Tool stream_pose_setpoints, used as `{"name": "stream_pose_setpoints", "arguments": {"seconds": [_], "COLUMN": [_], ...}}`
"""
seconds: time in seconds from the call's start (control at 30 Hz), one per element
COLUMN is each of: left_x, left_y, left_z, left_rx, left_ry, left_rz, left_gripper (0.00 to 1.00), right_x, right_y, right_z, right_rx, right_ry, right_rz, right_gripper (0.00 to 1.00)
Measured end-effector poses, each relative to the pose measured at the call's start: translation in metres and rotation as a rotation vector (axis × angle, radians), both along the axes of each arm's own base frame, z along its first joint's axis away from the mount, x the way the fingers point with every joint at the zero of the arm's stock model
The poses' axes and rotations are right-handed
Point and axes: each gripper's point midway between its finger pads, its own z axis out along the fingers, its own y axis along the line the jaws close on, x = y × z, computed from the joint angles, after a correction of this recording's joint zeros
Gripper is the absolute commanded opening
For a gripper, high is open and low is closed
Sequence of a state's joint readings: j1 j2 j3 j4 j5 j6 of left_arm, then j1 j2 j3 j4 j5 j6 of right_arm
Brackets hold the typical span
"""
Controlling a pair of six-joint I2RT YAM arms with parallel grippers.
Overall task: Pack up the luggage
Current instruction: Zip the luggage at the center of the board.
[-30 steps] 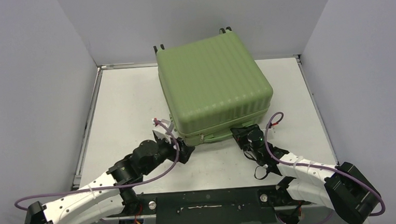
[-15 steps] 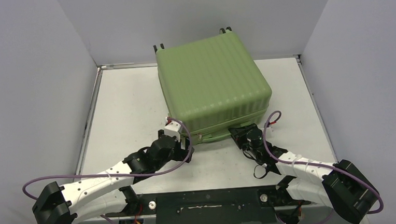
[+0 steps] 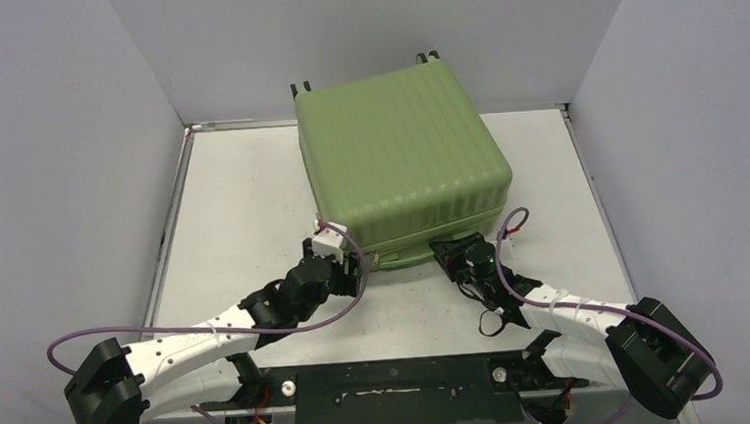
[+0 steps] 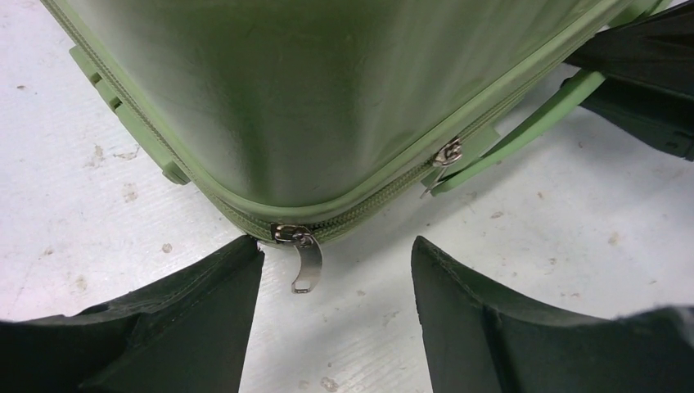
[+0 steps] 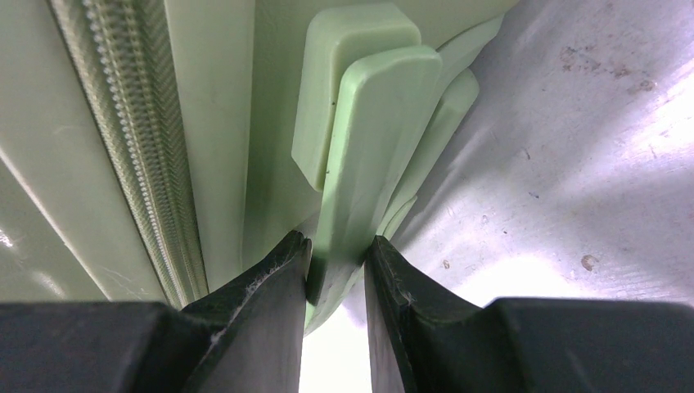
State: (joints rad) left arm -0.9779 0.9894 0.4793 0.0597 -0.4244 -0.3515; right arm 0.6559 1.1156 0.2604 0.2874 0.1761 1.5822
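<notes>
The luggage (image 3: pixel 402 161), a light-green ribbed suitcase, lies flat and closed on the table. My left gripper (image 3: pixel 353 272) is at its near-left corner, open. In the left wrist view a metal zipper pull (image 4: pixel 304 260) hangs from the corner between the fingers, close to the left fingertip (image 4: pixel 237 270) and touching neither; my left gripper (image 4: pixel 335 266) is low over the table. A second pull (image 4: pixel 447 154) sits further along the zipper. My right gripper (image 3: pixel 444 250) is shut on the green side handle (image 5: pixel 368 147), right gripper (image 5: pixel 337 254) pinching its lower end.
The white table (image 3: pixel 243 200) has raised rails at the left and back. Grey walls enclose it on three sides. Purple cables loop over both arms. The right gripper's black fingers (image 4: pixel 646 74) show at the top right of the left wrist view.
My left arm has swung in to the suitcase's near-left corner and its jaws have narrowed. The right gripper kept its hold on the handle and the suitcase shifted slightly left.
</notes>
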Motion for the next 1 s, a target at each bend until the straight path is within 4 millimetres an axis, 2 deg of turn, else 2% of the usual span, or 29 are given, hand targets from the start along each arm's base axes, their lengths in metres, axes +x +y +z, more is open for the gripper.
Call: {"name": "stream_pose_setpoints", "arguments": {"seconds": [0.13,0.23,0.37,0.5,0.57,0.73,0.8,1.0], "left_x": [0.002,0.003,0.004,0.006,0.005,0.003,0.002,-0.003], "left_y": [0.001,0.001,0.002,0.007,0.009,0.012,0.013,0.014], "left_z": [-0.012,-0.021,-0.023,-0.023,-0.022,-0.015,-0.009,-0.004], "left_rx": [0.050,0.074,0.086,0.096,0.103,0.086,0.068,0.048], "left_ry": [0.011,0.024,0.024,0.020,0.019,0.008,-0.002,-0.003], "left_rz": [0.004,0.001,0.010,0.028,0.029,0.030,0.027,0.012], "left_gripper": [0.65,0.61,0.48,0.30,0.24,0.11,0.01,0.00], "right_x": [0.000,0.000,0.001,0.001,0.001,0.001,0.001,0.001], "right_y": [0.000,0.002,0.004,0.004,0.004,0.004,0.004,0.005], "right_z": [0.000,0.000,0.000,0.000,0.000,0.000,0.000,0.001], "right_rx": [0.001,0.005,0.010,0.011,0.011,0.012,0.012,0.016], "right_ry": [-0.001,0.000,-0.001,-0.001,-0.001,-0.001,-0.001,-0.002], "right_rz": [0.001,0.006,0.012,0.014,0.014,0.014,0.015,0.018], "right_gripper": [0.00,0.00,0.00,0.00,0.00,0.00,0.00,0.00]}}
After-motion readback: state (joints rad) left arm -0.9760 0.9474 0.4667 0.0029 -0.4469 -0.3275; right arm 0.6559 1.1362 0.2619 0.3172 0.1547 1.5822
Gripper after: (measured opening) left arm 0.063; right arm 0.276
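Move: The zipper pull dangling at the suitcase's near left corner is just off my open left fingertips, about 1 cm ahead, 1 cm left and 1 cm lower. The second zipper pull lies roughly 1 cm ahead and 4 cm right of that hand, at about its height. The suitcase handle, still gripped by my right hand, is some 14 cm right, 1 cm ahead and 5 cm lower. From my right hand, the corner pull lies about 16 cm left, 1 cm back and 5 cm up. I dip my left hand about 2 cm beside the suitcase corner with the fingers still open. Then I ease it about 1.5 cm left and bring it back up by nearly 2 cm, closing the fingers until the tips pinch the dangling corner zipper pull. My right hand stays where it is and keeps its grip on the handle. ##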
